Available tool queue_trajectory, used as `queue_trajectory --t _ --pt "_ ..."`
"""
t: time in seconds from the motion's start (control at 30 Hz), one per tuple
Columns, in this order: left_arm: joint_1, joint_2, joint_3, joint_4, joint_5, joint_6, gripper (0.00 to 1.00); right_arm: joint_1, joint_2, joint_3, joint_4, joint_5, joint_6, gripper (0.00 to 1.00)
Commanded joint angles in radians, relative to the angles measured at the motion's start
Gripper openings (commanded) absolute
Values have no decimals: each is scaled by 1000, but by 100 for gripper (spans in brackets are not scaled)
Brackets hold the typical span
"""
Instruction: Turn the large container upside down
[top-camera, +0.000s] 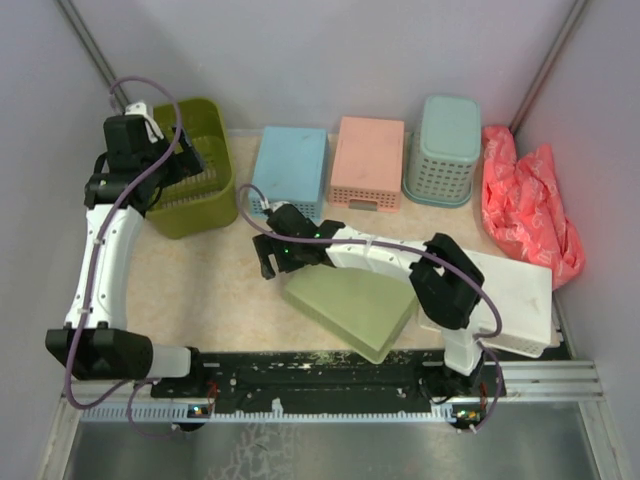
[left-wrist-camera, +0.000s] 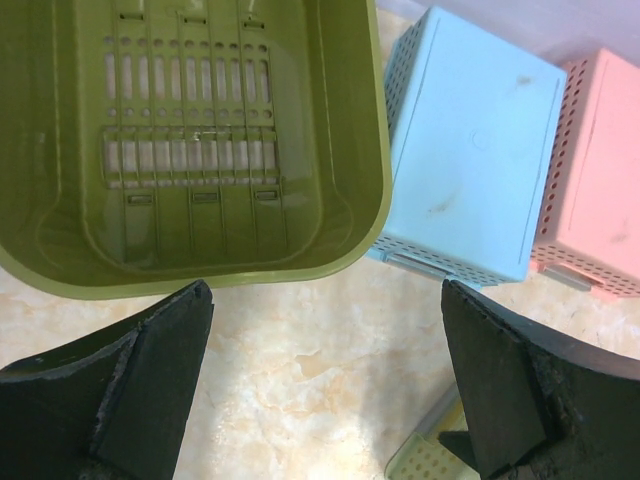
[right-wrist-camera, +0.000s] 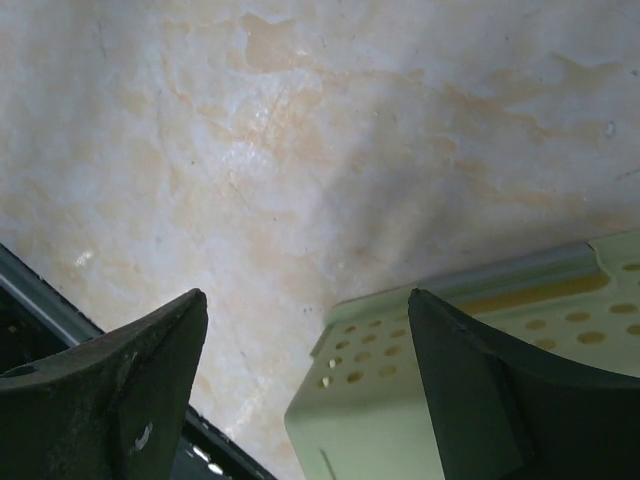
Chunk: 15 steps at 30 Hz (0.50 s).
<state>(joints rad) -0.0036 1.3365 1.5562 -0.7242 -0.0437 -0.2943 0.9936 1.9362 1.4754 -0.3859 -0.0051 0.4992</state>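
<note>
The large container (top-camera: 196, 213) is an olive-green tub standing upright at the far left, mouth up. The left wrist view looks into it and shows its slotted bottom (left-wrist-camera: 190, 150). My left gripper (top-camera: 205, 165) hangs above the tub's right rim, open and empty (left-wrist-camera: 325, 380), with bare table between its fingers. My right gripper (top-camera: 278, 252) is open and empty at mid-table, over the far-left corner of the flat pale-green tray (top-camera: 355, 305). That corner shows between its fingers in the right wrist view (right-wrist-camera: 400, 390). The right gripper (right-wrist-camera: 308, 300) touches nothing.
A light blue box (top-camera: 290, 170), a pink box (top-camera: 368, 162) and a teal lattice basket (top-camera: 445, 150) stand upside down along the back. A red bag (top-camera: 530, 200) and a white box (top-camera: 515, 290) lie at the right. Walls close in left and right.
</note>
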Motion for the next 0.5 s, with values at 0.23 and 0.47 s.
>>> queue_trajectory --t 0.23,0.47 --pt "-142 277 110 50 -149 80 100 -12 -470 -169 73 267 -32 84" --pt "-167 488 189 85 -183 73 100 -68 -651 -321 23 351 -2 85"
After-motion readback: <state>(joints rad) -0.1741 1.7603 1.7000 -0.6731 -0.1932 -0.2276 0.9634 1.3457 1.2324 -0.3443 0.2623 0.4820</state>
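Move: The large olive-green container stands open side up ahead of my left hand, its middle about 14 cm forward, 8 cm left and 25 cm below; its right-hand rim is a few centimetres to my right. The upturned blue container lies 13 cm ahead and some 16 cm right of that hand. From my right hand the olive container is roughly 24 cm ahead, 18 cm left and about level; the upturned pale green container lies 8 cm back and 20 cm right, slightly lower. I sink my open left hand about 10 cm while reaching some 9 cm forward and 5 cm right, tipping the fingers a little further down, so that the olive container's right rim comes between and below them without a visible grip. My right hand, empty, rises about 16 cm and swings 10 cm right, over the pale green container, its fingers tilting up about 20 degrees. ##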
